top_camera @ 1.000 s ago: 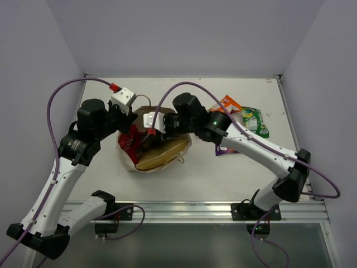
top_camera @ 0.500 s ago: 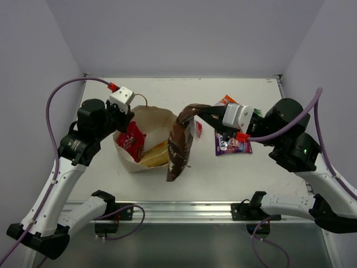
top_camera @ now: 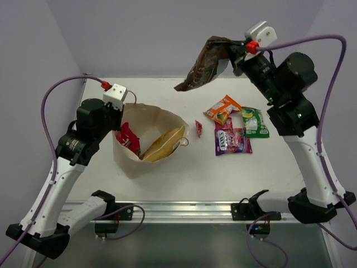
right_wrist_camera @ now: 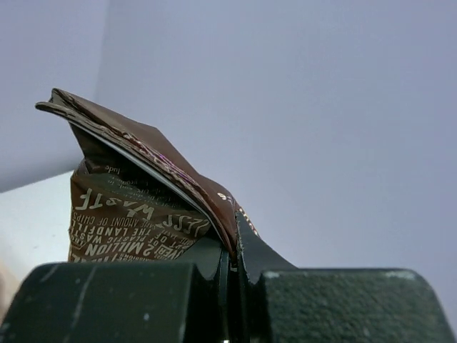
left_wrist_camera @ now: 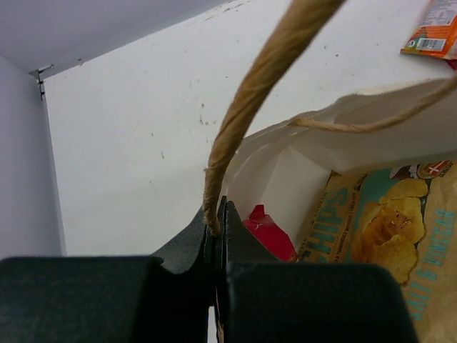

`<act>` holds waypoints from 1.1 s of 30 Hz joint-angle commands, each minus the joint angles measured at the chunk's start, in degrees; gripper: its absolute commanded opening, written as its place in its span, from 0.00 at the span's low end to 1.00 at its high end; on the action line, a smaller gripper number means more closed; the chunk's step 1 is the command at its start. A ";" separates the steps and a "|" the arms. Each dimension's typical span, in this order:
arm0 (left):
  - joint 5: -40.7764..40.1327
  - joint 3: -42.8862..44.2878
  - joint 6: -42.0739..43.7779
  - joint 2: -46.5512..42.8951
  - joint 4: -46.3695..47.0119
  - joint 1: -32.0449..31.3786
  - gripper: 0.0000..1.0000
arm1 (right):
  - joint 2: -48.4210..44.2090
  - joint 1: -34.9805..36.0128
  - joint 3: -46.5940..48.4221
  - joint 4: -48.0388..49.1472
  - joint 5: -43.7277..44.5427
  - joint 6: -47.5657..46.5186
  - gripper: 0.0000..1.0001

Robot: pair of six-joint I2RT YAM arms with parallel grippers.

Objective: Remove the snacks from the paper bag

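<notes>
The beige paper bag (top_camera: 133, 163) lies open at the table's left. My left gripper (top_camera: 122, 109) is shut on its rim where the cord handle (left_wrist_camera: 264, 71) starts, seen in the left wrist view with my left gripper (left_wrist_camera: 216, 223) closed on the cord's end. Inside the bag lie a red packet (top_camera: 127, 138) and a tan-yellow chips bag (top_camera: 163, 144). My right gripper (top_camera: 235, 53) is high over the back of the table, shut on the top edge of a dark brown packet (top_camera: 203, 68), which hangs free. In the right wrist view the brown packet (right_wrist_camera: 128, 211) is pinched between the fingers of my right gripper (right_wrist_camera: 234, 246).
Right of the bag, on the white table, lie an orange packet (top_camera: 222, 108), a green packet (top_camera: 254, 121), a purple-pink packet (top_camera: 231, 139) and a tiny red one (top_camera: 198, 128). Walls close in the table at the left, back and right.
My right arm pulled the dark brown packet out of the bag and swung it up and right, high above the table. The bag's mouth now gapes wider; my left gripper kept its hold.
</notes>
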 commanded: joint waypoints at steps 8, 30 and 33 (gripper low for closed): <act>-10.17 9.29 4.84 3.27 3.18 -0.24 0.00 | 31.72 -5.32 15.02 4.33 6.91 -2.43 0.00; 10.74 -4.59 8.18 -1.29 7.58 -0.50 0.00 | 19.47 -0.94 -18.90 -0.92 -4.34 1.34 0.81; 13.37 -4.33 7.83 -1.20 7.50 -0.59 0.00 | 11.29 2.31 -19.43 -3.65 -6.35 -1.82 0.82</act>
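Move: The right hand holds the brown chip bag high over the table; the free spot it is taken to lies about 25 cm farther forward, 9 cm left and some 56 cm below. The orange packet lies 21 cm forward and 6 cm right, the small red packet 11 cm forward and 5 cm left, both nearly as low. The paper bag's middle is about 9 cm to the right of the left hand holding its rim, level with it fore and aft, and 15 cm below. Forward and steeply down sweeps the right hand, about 25 cm out and 45 cm down, fingers tipping down some 45 degrees, carrying the brown chip bag to the free table beyond the paper bag. Near the bottom its fingers open wide and let go, then it rises and draws back, empty. The left hand keeps its shut grip on the paper bag, easing a few centimetres forward and up, then back, down and right. ##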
